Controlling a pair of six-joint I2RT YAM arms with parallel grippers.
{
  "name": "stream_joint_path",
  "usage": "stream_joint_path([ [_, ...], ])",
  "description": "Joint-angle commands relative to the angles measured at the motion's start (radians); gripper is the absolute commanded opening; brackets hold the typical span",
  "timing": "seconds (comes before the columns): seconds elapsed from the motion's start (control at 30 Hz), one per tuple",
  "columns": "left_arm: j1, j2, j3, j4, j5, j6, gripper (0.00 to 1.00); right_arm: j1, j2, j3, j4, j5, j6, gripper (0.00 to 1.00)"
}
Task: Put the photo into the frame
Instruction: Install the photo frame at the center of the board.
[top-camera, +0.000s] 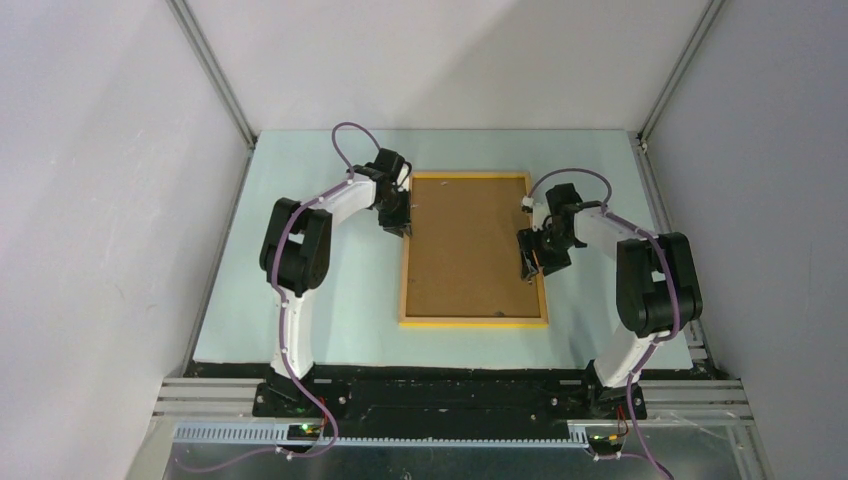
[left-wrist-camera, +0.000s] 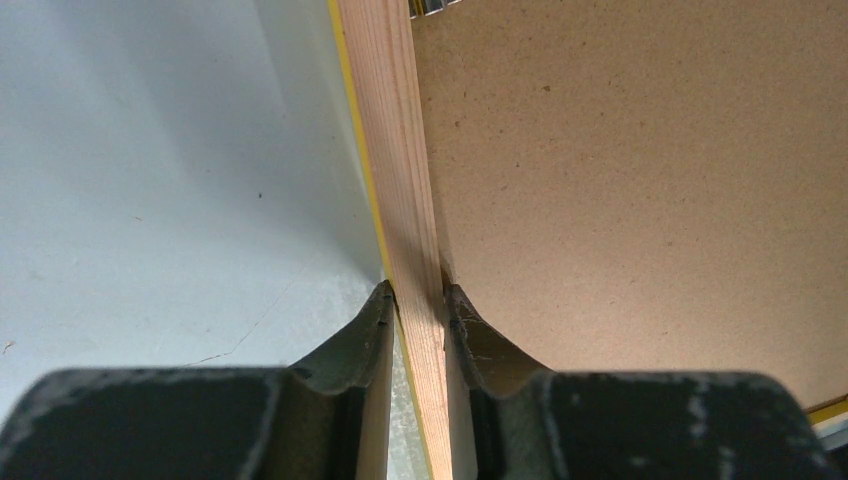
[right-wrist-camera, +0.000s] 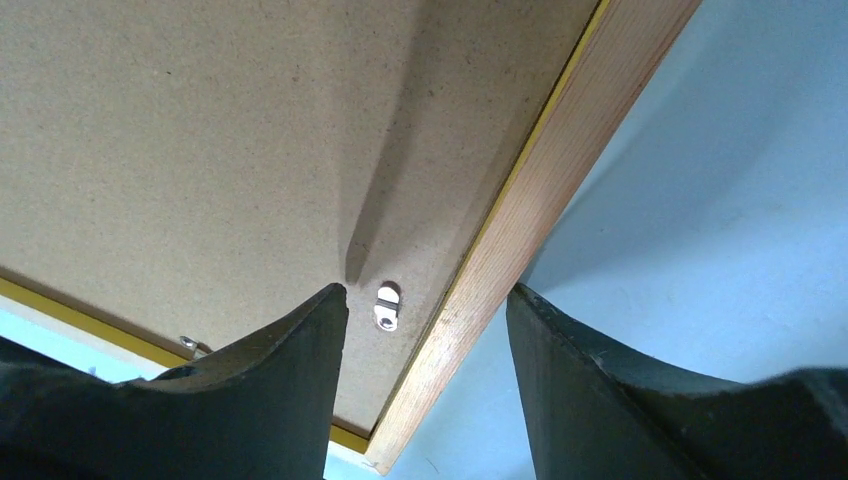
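Note:
The frame (top-camera: 473, 321), with narrow yellow-orange wooden edges, lies flat in the middle of the table with a brown backing board (top-camera: 470, 245) filling it. The photo is hidden. My left gripper (top-camera: 400, 228) is at the frame's left rail a little beyond its middle. In the left wrist view it (left-wrist-camera: 418, 300) is shut on that wooden rail (left-wrist-camera: 400, 150), one finger on each side. My right gripper (top-camera: 530, 262) hangs over the right rail. In the right wrist view it (right-wrist-camera: 428, 292) stands open, straddling the rail (right-wrist-camera: 540, 200) and a small metal clip (right-wrist-camera: 388, 306) on the board (right-wrist-camera: 200, 130).
A pale blue-green mat (top-camera: 300, 300) covers the table under the frame. Grey walls and aluminium posts (top-camera: 215, 70) close in the back and sides. Both arm bases sit on the black rail (top-camera: 450, 395) at the near edge.

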Motion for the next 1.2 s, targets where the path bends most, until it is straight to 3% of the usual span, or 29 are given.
stream_joint_path([
  [0.0,-0.023,0.004,-0.024,0.001,0.027,-0.007,0.00,0.018,-0.021,-0.021,0.023,0.078,-0.002,0.63],
  [0.3,-0.023,0.005,-0.025,0.001,0.027,-0.005,0.00,0.030,-0.024,-0.023,0.027,0.103,-0.008,0.60],
  [0.9,-0.023,0.009,-0.023,0.000,0.026,0.001,0.00,0.023,-0.028,-0.023,0.022,0.071,-0.036,0.39],
  [1.17,-0.023,0.009,-0.020,0.000,0.028,0.002,0.00,0.023,-0.030,-0.024,-0.012,0.038,-0.083,0.42],
])
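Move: The metal clip on the backing board sits just inside the photo frame's right rail, roughly 1 cm left of the right hand point, 1 cm back and 1 cm below. The rail passes about 1 cm to the hand's right, level with it fore and aft; a second clip is some 7 cm back and 7 cm left. From the left hand, the first clip is about 26 cm right, 10 cm back and 1 cm lower. Right fingers narrow astride the rail, shifting 0.5 cm right, inner finger pushing the clip railward; left keeps pinching. ##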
